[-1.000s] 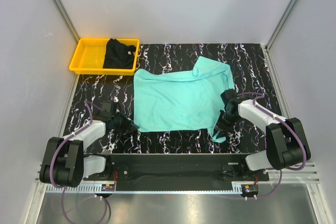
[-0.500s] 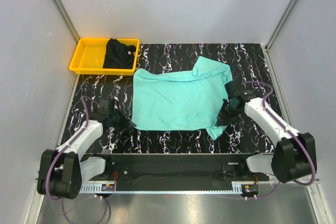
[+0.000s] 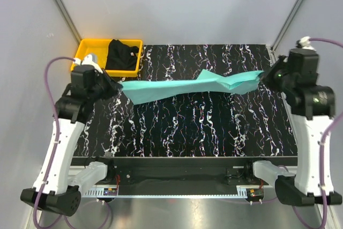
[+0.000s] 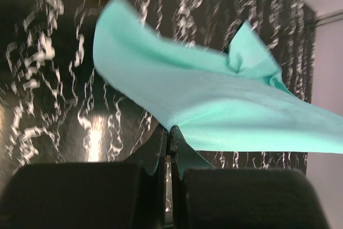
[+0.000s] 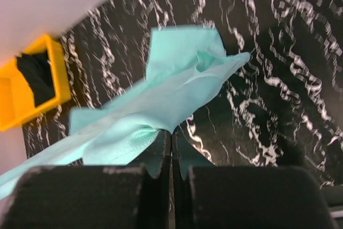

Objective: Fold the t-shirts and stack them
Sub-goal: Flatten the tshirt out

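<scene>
The turquoise t-shirt hangs stretched in the air between both raised arms, above the marbled table. My left gripper is shut on its left corner, near the tray. My right gripper is shut on its right corner, at the table's right side. In the left wrist view the turquoise t-shirt spreads out from my left gripper. In the right wrist view the turquoise t-shirt bunches at my right gripper. The black t-shirt lies crumpled in the tray.
A yellow tray stands at the back left corner of the black marbled table; the yellow tray also shows in the right wrist view. Grey walls close in the left, right and back sides.
Both arms have risen from low over the table to high up and wide apart, lifting the turquoise t-shirt off the table and pulling it taut. The right gripper closed on the cloth.
</scene>
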`<state>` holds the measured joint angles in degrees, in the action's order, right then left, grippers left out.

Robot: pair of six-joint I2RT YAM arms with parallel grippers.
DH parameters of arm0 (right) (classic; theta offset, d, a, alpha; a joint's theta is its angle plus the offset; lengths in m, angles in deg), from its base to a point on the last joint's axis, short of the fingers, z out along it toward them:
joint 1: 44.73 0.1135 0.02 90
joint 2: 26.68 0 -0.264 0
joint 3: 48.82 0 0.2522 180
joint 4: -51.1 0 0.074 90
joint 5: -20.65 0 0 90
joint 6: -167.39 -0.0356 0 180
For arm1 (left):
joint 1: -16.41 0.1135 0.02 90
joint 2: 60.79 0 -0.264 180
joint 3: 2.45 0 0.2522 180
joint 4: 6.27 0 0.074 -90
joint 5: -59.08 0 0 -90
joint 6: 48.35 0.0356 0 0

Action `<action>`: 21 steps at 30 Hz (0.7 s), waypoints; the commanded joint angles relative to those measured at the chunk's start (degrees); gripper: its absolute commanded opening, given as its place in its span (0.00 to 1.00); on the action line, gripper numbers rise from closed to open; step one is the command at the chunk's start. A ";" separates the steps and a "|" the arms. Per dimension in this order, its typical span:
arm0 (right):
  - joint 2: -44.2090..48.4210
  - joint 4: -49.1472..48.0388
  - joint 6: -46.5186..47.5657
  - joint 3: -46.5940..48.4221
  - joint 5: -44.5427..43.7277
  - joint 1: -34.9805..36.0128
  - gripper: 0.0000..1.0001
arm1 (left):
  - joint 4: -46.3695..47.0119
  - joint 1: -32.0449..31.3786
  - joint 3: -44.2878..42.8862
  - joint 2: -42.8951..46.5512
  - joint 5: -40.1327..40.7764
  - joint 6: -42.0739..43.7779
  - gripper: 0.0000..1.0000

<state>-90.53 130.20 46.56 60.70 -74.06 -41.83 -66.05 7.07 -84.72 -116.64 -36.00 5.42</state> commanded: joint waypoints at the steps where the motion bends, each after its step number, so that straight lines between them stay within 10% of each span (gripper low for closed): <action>1: 3.99 3.39 3.84 10.37 -7.50 -0.08 0.00 | -6.53 -1.81 -10.92 1.89 6.83 6.95 0.00; 10: 12.69 -0.65 10.96 23.41 -4.89 -0.17 0.00 | -6.55 -8.22 -33.34 7.67 5.71 13.98 0.00; 21: 17.36 -6.09 8.68 23.78 -3.19 -0.17 0.00 | -2.23 -9.64 -35.47 11.04 7.01 15.49 0.00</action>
<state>-70.93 127.80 55.19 86.71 -75.48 -41.79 -69.98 -2.64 -120.63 -103.24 -31.78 18.84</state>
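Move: The teal t-shirt is already pinched by both hands and strung between them. Its middle is about 20 cm to the right of the left hand, 8 cm ahead and 13 below; from the right hand it is roughly 20 cm to the left, 9 ahead and 20 below. The yellow bin stands some 37 cm ahead of the left hand, 14 left and 24 below, with the black cloth in it 37 cm ahead, 8 left and 24 below. The teal t-shirt is hoisted by its two pinched ends and drawn back towards the bases, away from the bin. The left hand rises about 27 cm and goes back 15, while the right climbs a little less and pulls back farther; both tip their fingers up from slanting down to slightly above level, edging apart a little, grips kept shut. ##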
